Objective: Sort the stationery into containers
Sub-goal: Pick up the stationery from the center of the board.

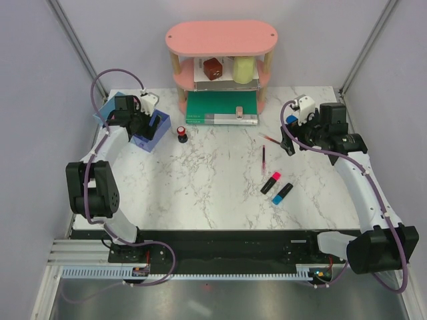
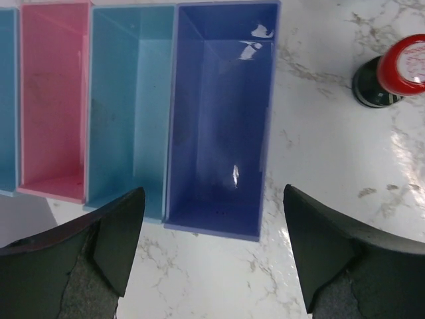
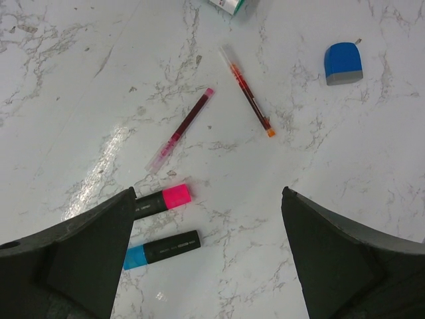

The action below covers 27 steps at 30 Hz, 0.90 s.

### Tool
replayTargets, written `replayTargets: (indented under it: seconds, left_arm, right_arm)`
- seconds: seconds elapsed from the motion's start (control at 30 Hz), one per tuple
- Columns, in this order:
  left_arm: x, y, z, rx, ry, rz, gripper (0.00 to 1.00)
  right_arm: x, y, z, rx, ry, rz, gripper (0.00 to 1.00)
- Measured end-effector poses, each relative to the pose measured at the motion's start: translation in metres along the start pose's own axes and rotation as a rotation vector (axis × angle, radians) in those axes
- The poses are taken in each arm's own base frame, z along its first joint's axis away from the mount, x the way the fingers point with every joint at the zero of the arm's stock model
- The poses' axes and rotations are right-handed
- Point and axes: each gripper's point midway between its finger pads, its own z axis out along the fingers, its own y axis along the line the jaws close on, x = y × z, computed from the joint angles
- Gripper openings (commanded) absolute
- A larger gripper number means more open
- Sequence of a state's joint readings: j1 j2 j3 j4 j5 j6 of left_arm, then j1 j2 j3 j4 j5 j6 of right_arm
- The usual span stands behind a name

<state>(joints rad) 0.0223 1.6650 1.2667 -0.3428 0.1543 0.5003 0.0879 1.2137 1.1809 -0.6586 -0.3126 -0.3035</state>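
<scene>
The joined bins [image 1: 152, 132] stand at the far left; the left wrist view shows them as light blue [image 2: 6, 100], pink [image 2: 53, 100], blue [image 2: 129, 113] and purple-blue [image 2: 222, 119], with nothing visible inside. My left gripper [image 2: 212, 252] is open and empty, just in front of the purple-blue bin, and also shows from above [image 1: 140, 125]. A red-black round piece [image 2: 395, 73] stands to the right of the bins. My right gripper [image 3: 206, 259] is open and empty above the pink-ended highlighter [image 3: 163, 199] and blue-ended highlighter [image 3: 163, 249]. Two thin red pens [image 3: 180, 129] [image 3: 249, 93] and a small blue piece [image 3: 344, 63] lie beyond.
A pink two-tier shelf [image 1: 221, 40] stands at the back with a brown and a yellow object on it. A flat green book [image 1: 217, 105] lies in front of it, with a small beige piece [image 1: 238, 112] on it. Walls close in both sides.
</scene>
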Motion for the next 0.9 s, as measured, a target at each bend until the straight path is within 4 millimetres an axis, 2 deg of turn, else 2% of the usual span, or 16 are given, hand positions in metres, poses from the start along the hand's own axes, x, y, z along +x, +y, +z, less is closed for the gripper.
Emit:
replayTargets:
  seconds: [0.43,0.63,0.8,0.9]
  left_arm:
    - [0.025,0.023,0.061,-0.06,0.084,0.155,0.91]
    - [0.019,0.032,0.077,-0.07,0.084,0.178,0.91]
    - [0.015,0.033,0.078,-0.071,0.074,0.179,0.9]
    - [0.015,0.033,0.079,-0.067,0.073,0.178,0.89]
  right_arm:
    - [0.001,0.001,0.002,-0.009,0.005,0.014,0.98]
    - [-0.002,0.005,0.0,-0.014,-0.006,-0.015,0.97]
    - [-0.006,0.031,0.007,-0.081,-0.005,-0.083,0.94]
    - [-0.012,0.051,0.023,-0.155,0.02,-0.111,0.93]
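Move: Ahead of the left hand by some 8 cm and 8 cm below is the middle of the wall between the dark blue and turquoise containers; the blue one's middle lies 6 cm ahead, 4 cm right, the turquoise one's 10 ahead, 4 left, the red-topped bottle 5 ahead, 19 right. From the right hand, 20 cm up, the pink pen lies 5 cm ahead, 10 left; pink highlighter 6 back, 6 left; blue highlighter 11 back, 1 left; red pen 15 ahead, 5 left. Reaching forward about 6 cm while sinking 5 and easing a little left, the left hand rolls its left side up some 10 degrees and stops with open fingers astride the wall between the blue and turquoise containers. The right hand first hovers, then swings about 6 cm left towards the pink pen, turning roughly 10 degrees counter-clockwise, fingers open and still well above the table. ##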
